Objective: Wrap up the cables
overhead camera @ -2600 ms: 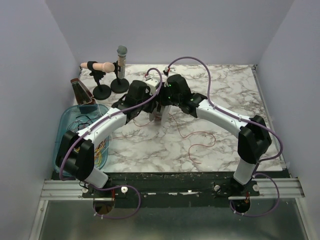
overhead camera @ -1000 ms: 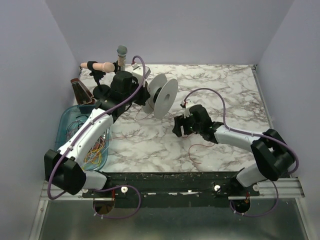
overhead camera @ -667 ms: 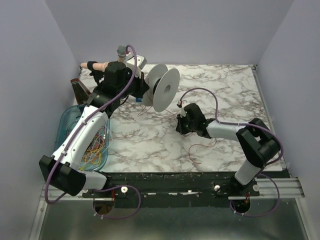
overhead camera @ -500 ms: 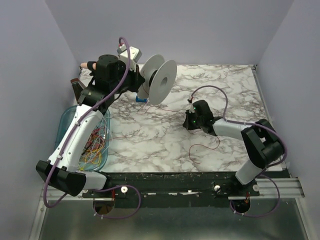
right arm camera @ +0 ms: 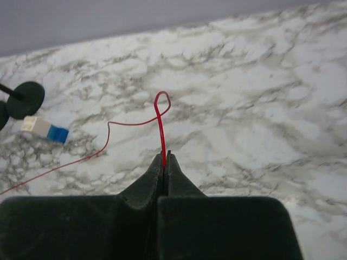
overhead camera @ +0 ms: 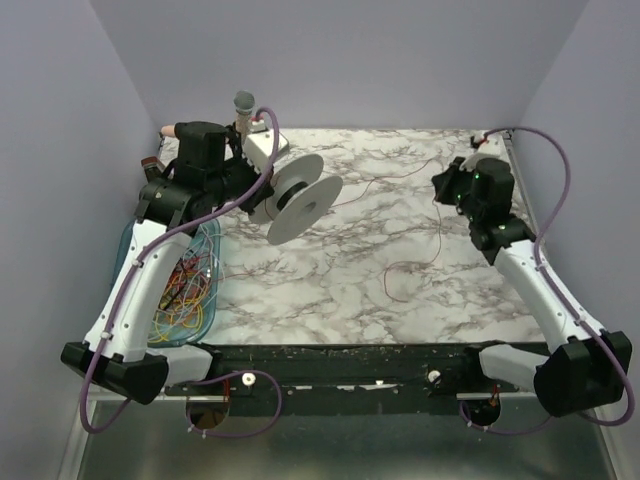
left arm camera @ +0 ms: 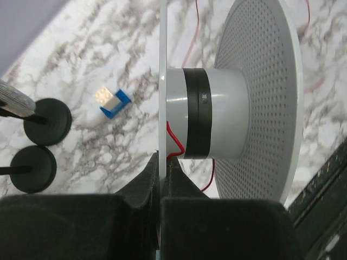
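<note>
A thin dark red cable [overhead camera: 400, 268] trails over the marble table [overhead camera: 330, 290] and runs from the pale grey spool [overhead camera: 296, 198] to my right gripper [overhead camera: 441, 186]. My left gripper [overhead camera: 266, 193] is shut on the spool's thin flange [left arm camera: 162, 124] and holds the spool above the table; the red cable [left arm camera: 173, 142] leaves the spool's core [left arm camera: 214, 120] by my fingertips. My right gripper [right arm camera: 165, 158] is shut on the red cable [right arm camera: 161, 116], which loops up from the jaws, at the far right of the table.
A blue bin [overhead camera: 137, 247] with several coloured cables [overhead camera: 182, 292] sits at the left edge. A microphone [overhead camera: 243, 102] and its round stand bases [left arm camera: 47, 122] stand at the back left. A small blue and white block [left arm camera: 113, 101] lies near them, also in the right wrist view [right arm camera: 46, 129].
My right gripper has carried the red cable from the table's middle to the far right. My left arm has lifted the spool and turned it near the back left.
</note>
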Available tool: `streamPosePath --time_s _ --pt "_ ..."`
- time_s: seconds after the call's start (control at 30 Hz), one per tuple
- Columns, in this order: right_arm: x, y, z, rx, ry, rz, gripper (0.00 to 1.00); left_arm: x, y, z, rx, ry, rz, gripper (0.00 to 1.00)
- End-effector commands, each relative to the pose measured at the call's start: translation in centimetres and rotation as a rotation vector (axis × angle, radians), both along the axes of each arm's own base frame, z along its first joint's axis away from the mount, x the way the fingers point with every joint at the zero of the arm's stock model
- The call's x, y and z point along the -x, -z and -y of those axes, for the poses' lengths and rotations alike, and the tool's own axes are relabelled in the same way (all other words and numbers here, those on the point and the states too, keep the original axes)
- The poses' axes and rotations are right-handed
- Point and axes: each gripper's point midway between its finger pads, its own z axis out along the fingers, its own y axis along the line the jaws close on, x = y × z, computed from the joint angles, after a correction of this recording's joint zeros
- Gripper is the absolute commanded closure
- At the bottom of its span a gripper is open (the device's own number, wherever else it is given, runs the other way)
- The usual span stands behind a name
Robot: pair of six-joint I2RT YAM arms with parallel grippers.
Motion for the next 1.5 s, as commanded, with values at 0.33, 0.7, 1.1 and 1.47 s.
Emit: streamPosePath --time_s 0.33,0.7,1.1,1.47 --pt "2.3 -22.0 -3.6 0.087 -0.327 0.319 0.99 4.2 13.2 1.5 -0.257 0.195 -0.198 1.0" --pt "12.6 -31.0 -13.6 -0.14 -0.792 0.474 0.99 -4.9 13.6 5.2 -0.09 -0.083 -0.197 1.0" --pt "21.6 -30.9 -21.5 -0.304 -1.278 0.406 0.99 -15.1 7.8 7.6 0.075 -0.323 -0.058 1.0" --pt "25.6 -21.7 -29.2 -0.242 -1.552 0.134 0.99 -21.5 -2.4 6.9 0.407 -0.39 0.015 1.0"
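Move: At the left hand, which already pinches the spool by its left flange, the drum lies some 7 cm to the right, 1 cm ahead and 3 cm lower. From the right hand, already holding the red cable, that drum is roughly 28 cm to the left, 7 cm back and 9 cm higher. Counted from the left hand, the toy block stands about 8 cm ahead, 2 cm left, the microphone stand 15 cm ahead, 15 cm left, both far below. Keeping its pinch on the red cable, the right hand climbs about 33 cm while swinging back and left towards the spool's near side, then sinks a little, turning some 85 degrees counter-clockwise. The left hand, still gripping the flange, drops and draws back, then carries the spool forward about 25 cm, drifting right and rising again, so the spool passes out beyond the cable hand. ##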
